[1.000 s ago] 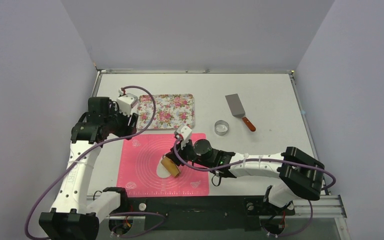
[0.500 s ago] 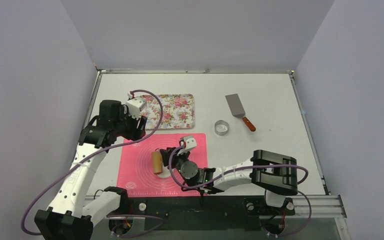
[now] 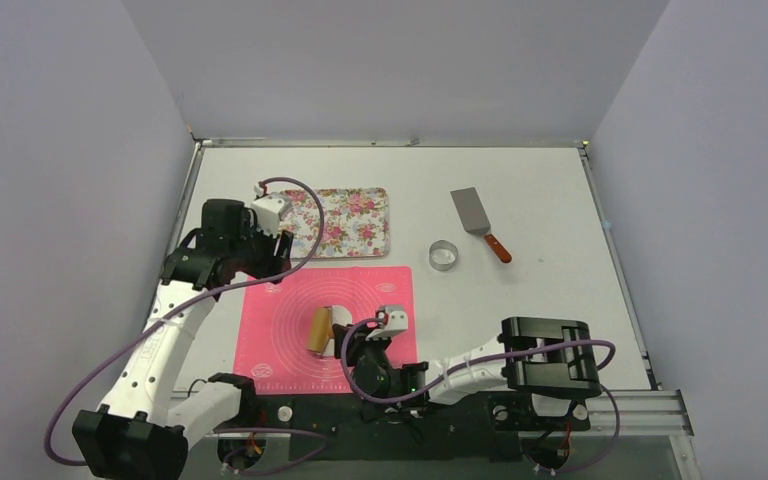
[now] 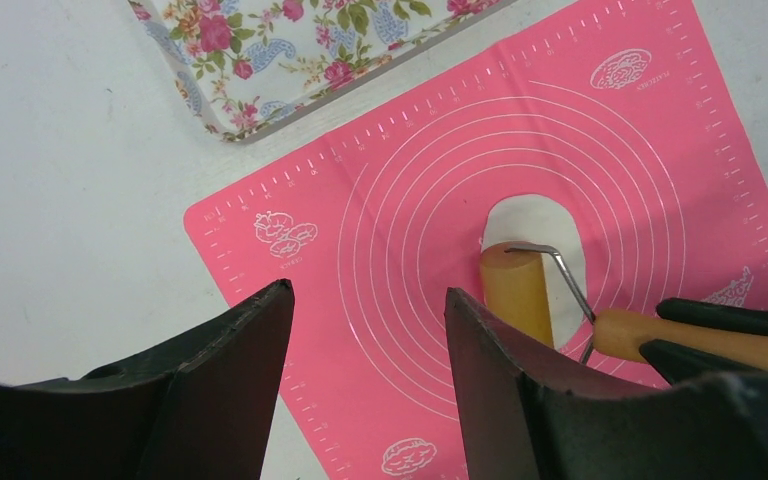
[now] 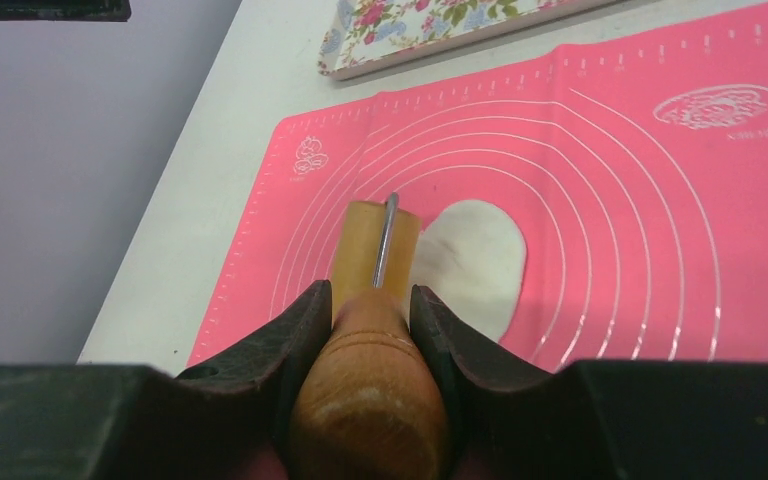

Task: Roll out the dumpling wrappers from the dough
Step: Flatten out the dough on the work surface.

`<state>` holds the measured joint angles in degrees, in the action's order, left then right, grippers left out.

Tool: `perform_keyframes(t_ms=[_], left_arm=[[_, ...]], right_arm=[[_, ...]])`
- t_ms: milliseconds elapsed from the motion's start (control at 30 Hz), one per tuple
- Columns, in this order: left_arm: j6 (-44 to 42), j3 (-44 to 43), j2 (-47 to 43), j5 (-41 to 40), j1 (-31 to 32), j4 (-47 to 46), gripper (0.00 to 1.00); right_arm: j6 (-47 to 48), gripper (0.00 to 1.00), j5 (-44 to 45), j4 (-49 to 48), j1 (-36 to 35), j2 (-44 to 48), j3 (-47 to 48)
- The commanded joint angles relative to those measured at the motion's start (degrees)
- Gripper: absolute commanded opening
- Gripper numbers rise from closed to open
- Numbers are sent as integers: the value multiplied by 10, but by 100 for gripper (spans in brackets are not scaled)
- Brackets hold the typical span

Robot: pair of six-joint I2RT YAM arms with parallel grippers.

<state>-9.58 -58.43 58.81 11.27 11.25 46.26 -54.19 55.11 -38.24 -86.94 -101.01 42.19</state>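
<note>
The dough [image 5: 475, 260] is a thin white oval sheet lying on the pink silicone mat [image 3: 280, 345]. No separate dumpling wrappers are in view. A wooden roller [image 5: 365, 245] rests on the dough's left edge, also visible as the roller [image 3: 318, 328] from above. My right gripper [image 5: 370, 300] is shut on the roller's wooden handle [image 5: 370, 400], low over the mat's near side. My left gripper [image 4: 368, 300] hangs open above the mat's far left corner with nothing between its fingers. From there I see the dough [image 4: 535, 215] partly under the roller [image 4: 515, 290].
A floral tray [image 3: 340, 222] lies just beyond the mat. A metal ring cutter [image 3: 444, 255] stands to the mat's far right, with a spatula [image 3: 478, 220] beyond it. The right arm folds low along the table's near edge.
My right arm has drawn back toward the near edge, bringing the roller from the dough's right side to its left edge. My left gripper shifted slightly right, toward the tray.
</note>
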Motion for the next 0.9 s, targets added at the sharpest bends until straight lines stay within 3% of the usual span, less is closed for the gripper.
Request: perform_keyframes(t_ms=[0,400,667,867], left_arm=[[15,-8,16,15,-8,-32,55],[-9,-77,83,15,-6,-13,55],[-3,-157,178,52,-8,-10,55],[2,-106,143,45,-11,-24,55]], right_arm=[[-120,0,47,168,-44,46,-16],[-72,0,90,275,-53,100,8],[-47,0,27,275,-29,99,15],[-12,0,29,272,-22,42,97]])
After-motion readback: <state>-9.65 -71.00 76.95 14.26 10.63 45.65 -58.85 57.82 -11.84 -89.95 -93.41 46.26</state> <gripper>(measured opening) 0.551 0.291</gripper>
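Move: The flattened dough's middle lies about 5 cm ahead of the right hand, some 3 cm to its left and 8 cm below; the held roller's barrel is some 6 cm ahead, 5 cm left and 6 cm lower, at the dough's left edge. The floral tray stands roughly 31 cm ahead and 3 cm left. From the left hand the dough lies about 7 cm back, 12 cm right and 17 cm below. Back and to the right, the right hand draws the gripped roller about 3 cm back and 4 cm rightward, from the dough's left edge in over its near part, then eases a little forward and left again, height nearly steady, its left side tilting down about 10 degrees. The left hand, empty and half open, dips slightly, then goes 6 cm forward towards the tray. ##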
